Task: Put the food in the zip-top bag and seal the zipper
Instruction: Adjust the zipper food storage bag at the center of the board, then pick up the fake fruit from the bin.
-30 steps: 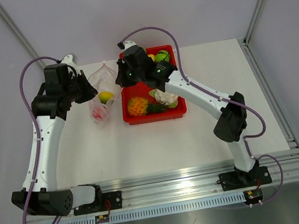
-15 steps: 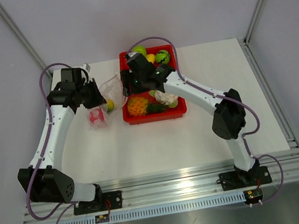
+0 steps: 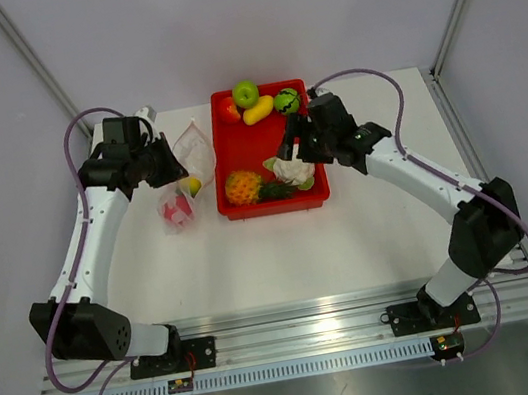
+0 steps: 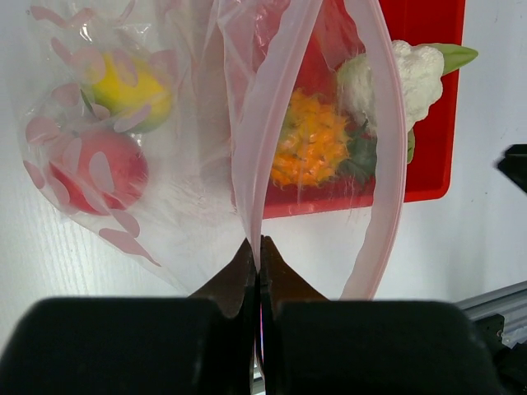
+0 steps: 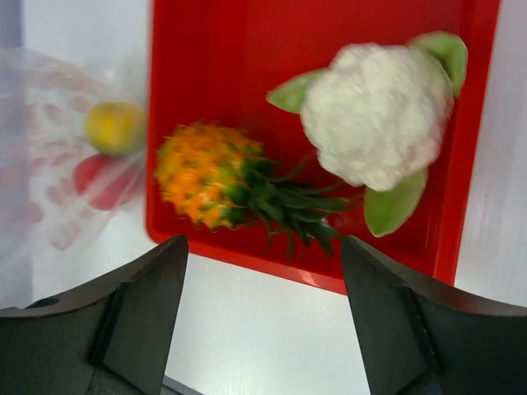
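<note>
The clear zip-top bag (image 3: 191, 154) lies left of the red tray (image 3: 271, 206), with a yellow fruit (image 3: 191, 184) and a red fruit (image 3: 177, 210) inside. My left gripper (image 3: 163, 164) is shut on the bag's pink zipper strip (image 4: 247, 156) and holds the mouth open. Its tips (image 4: 258, 247) pinch one lip. The other lip (image 4: 387, 164) bows away. My right gripper (image 3: 294, 148) is open and empty above the tray. The orange pineapple (image 5: 210, 177) and white cauliflower (image 5: 379, 115) lie just past its gap (image 5: 263, 247).
The tray's far end holds a green apple (image 3: 246, 93), a yellow fruit (image 3: 258, 110), a red fruit (image 3: 229, 110) and a dark green ball (image 3: 288, 101). White table (image 3: 254, 260) surrounds the tray. Frame posts stand at both back corners.
My right arm has swung away from the bag's mouth to the right, over the cauliflower, and is empty. My left gripper shifted slightly and kept hold of the bag's edge.
</note>
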Controlling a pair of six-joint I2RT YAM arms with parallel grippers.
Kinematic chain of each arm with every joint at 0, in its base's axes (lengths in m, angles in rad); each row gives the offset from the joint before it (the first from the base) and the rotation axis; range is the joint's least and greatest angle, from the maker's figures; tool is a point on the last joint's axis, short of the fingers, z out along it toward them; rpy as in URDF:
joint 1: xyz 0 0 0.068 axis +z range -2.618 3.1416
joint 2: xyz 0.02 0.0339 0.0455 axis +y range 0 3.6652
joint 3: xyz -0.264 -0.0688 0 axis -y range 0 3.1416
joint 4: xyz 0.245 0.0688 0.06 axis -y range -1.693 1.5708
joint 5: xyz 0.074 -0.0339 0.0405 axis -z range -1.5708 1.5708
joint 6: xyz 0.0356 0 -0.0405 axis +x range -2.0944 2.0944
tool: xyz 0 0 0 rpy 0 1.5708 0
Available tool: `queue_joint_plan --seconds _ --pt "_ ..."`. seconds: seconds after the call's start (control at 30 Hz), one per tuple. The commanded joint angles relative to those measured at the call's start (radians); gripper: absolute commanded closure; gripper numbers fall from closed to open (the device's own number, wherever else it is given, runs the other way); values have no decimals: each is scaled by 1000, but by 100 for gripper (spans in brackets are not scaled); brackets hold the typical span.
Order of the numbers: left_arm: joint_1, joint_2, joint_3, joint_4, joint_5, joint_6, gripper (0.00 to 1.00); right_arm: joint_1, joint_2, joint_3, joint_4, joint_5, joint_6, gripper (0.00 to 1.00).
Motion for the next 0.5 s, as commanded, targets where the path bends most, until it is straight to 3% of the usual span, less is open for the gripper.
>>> queue_joint_plan --seconds 0.0,0.27,0.47 --pt "4 -18 45 42 27 -9 100 -40 46 -94 96 -128 119 17" --pt "4 -10 42 42 31 -9 100 -42 178 -114 171 -171 168 17" --pt "4 2 46 39 30 -3 100 -40 285 -88 232 -226 205 23"
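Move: The pineapple in the red tray lies below the right hand, about 18 cm down, some 7 cm to its left and 3 cm ahead. The cauliflower sits about 6 cm ahead and 2 cm to the right, also well below; the bag with the red and yellow fruit is some 25 cm left and 4 cm ahead. From the left hand, the pineapple lies about 6 cm ahead, 14 cm right and 20 cm below. With no touch on the food yet, the wide-open right hand sinks some 13 cm over the near edge of the tray, fast at first and then slower, towards the pineapple's leafy end, easing a little left in the later part. Its fingers tip down by nearly 20 degrees and stay open. The left hand stays in place, still pinching the bag's rim. ##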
